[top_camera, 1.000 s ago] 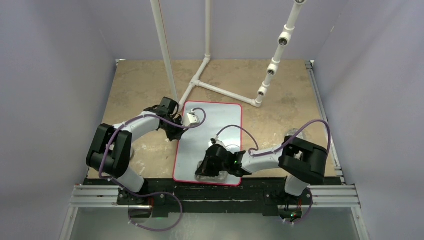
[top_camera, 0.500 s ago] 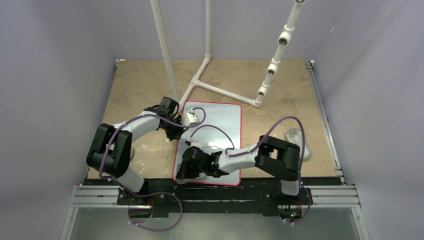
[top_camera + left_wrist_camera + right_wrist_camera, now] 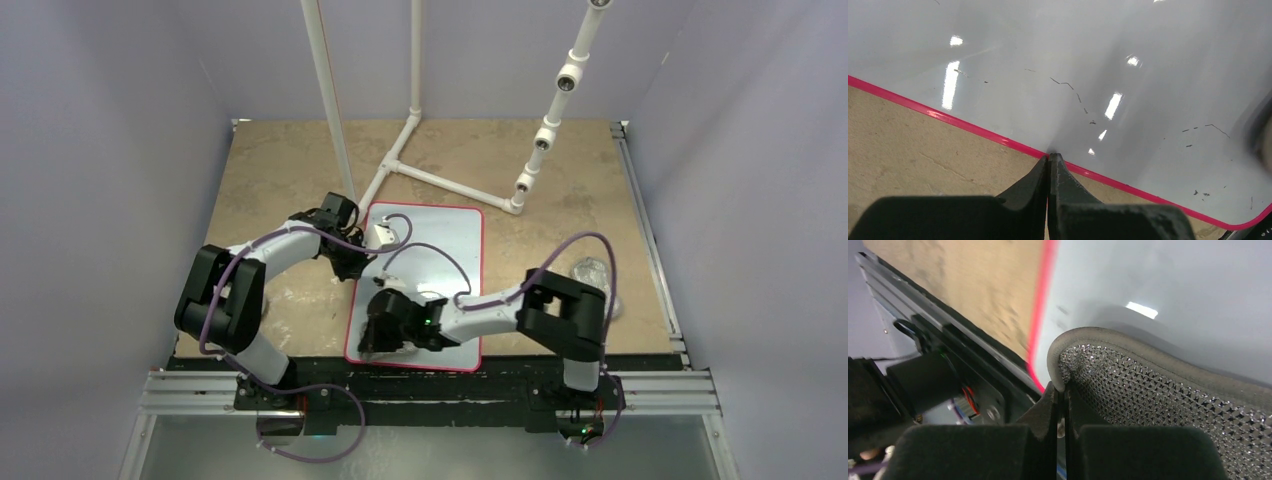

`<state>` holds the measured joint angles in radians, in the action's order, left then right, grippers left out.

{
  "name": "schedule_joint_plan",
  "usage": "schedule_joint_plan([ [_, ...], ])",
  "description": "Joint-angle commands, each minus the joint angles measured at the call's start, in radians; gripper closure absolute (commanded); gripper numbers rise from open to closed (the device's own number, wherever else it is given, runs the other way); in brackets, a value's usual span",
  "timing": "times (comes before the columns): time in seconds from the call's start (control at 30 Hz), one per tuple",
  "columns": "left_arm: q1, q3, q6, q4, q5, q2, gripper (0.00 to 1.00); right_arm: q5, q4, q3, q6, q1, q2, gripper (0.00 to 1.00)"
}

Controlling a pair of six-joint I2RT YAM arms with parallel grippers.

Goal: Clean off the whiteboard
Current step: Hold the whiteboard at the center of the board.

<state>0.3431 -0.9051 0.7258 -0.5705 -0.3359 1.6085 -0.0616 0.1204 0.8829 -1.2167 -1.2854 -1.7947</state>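
Note:
The whiteboard, white with a red border, lies flat on the table in front of the arms. In the left wrist view the whiteboard carries a few faint black marks. My left gripper is shut, its tips pressing on the board's red left edge with nothing between them. My right gripper hangs over the board's near-left corner, shut on the rim of a grey pad with silver mesh. The pad lies against the whiteboard beside the red border.
A white PVC pipe frame stands on the table behind the board. A crumpled clear object lies to the right, beside the right arm's elbow. A black rail runs along the table's near edge, just past the board's corner.
My right arm has swept the pad leftward along the near part of the board, from its near middle to its near-left corner. The left gripper has stayed on the board's edge.

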Motion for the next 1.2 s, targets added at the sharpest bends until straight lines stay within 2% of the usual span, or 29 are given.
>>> schedule_joint_plan([
  [0.0, -0.004, 0.058, 0.017, -0.068, 0.13, 0.077, 1.0, -0.028, -0.116, 0.226, 0.173, -0.013, -0.184, 1.0],
  [0.07, -0.004, 0.057, 0.017, -0.07, 0.129, 0.074, 1.0, -0.006, -0.174, 0.24, 0.16, -0.008, -0.2, 1.0],
  [0.17, -0.004, 0.058, 0.021, -0.069, 0.129, 0.073, 1.0, -0.01, -0.145, 0.061, 0.092, 0.027, -0.121, 1.0],
  [0.37, -0.004, 0.061, 0.029, -0.059, 0.126, 0.08, 1.0, 0.042, 0.009, -0.534, -0.153, 0.102, 0.3, 1.0],
  [0.47, -0.004, 0.06, 0.029, -0.056, 0.119, 0.079, 1.0, 0.036, -0.006, -0.707, -0.247, 0.106, 0.505, 1.0],
  [0.53, -0.004, 0.06, 0.026, -0.056, 0.115, 0.079, 1.0, 0.016, -0.03, -0.754, -0.276, 0.111, 0.612, 1.0],
  [0.63, -0.004, 0.058, 0.025, -0.057, 0.116, 0.083, 1.0, -0.013, -0.065, -0.74, -0.264, 0.127, 0.651, 1.0],
  [0.77, -0.004, 0.051, 0.025, -0.058, 0.117, 0.084, 1.0, -0.02, -0.066, -0.642, -0.191, 0.182, 0.496, 1.0],
  [1.03, -0.004, 0.054, 0.036, -0.07, 0.115, 0.073, 1.0, -0.031, -0.033, -0.42, 0.072, 0.495, 0.279, 1.0],
  [1.17, -0.004, 0.058, 0.041, -0.071, 0.113, 0.064, 1.0, -0.063, -0.111, -0.2, 0.219, 0.617, 0.138, 1.0],
])
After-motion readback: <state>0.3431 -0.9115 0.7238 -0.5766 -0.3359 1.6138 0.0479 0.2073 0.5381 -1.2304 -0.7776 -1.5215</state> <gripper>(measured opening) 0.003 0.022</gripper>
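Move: My right hand holds the eraser by its end, the eraser's middle some 4 cm to the right and 1 cm nearer. From this hand the whiteboard's centre lies about 13 cm ahead and 9 cm right; its near left corner is roughly 5 cm left and 3 cm back. My left fingertips are on the board's left edge, with the centre about 12 cm to their right and 1 cm back, just below. With my right hand I finish a short stroke left of about 5 cm, then sweep the eraser quickly some 20 cm right across the near part of the whiteboard, almost level, and finally swing forward about 15 cm on its right half, turning clockwise about 25 degrees with the grip kept. My left hand stays still, shut fingertips holding the board's left edge. ##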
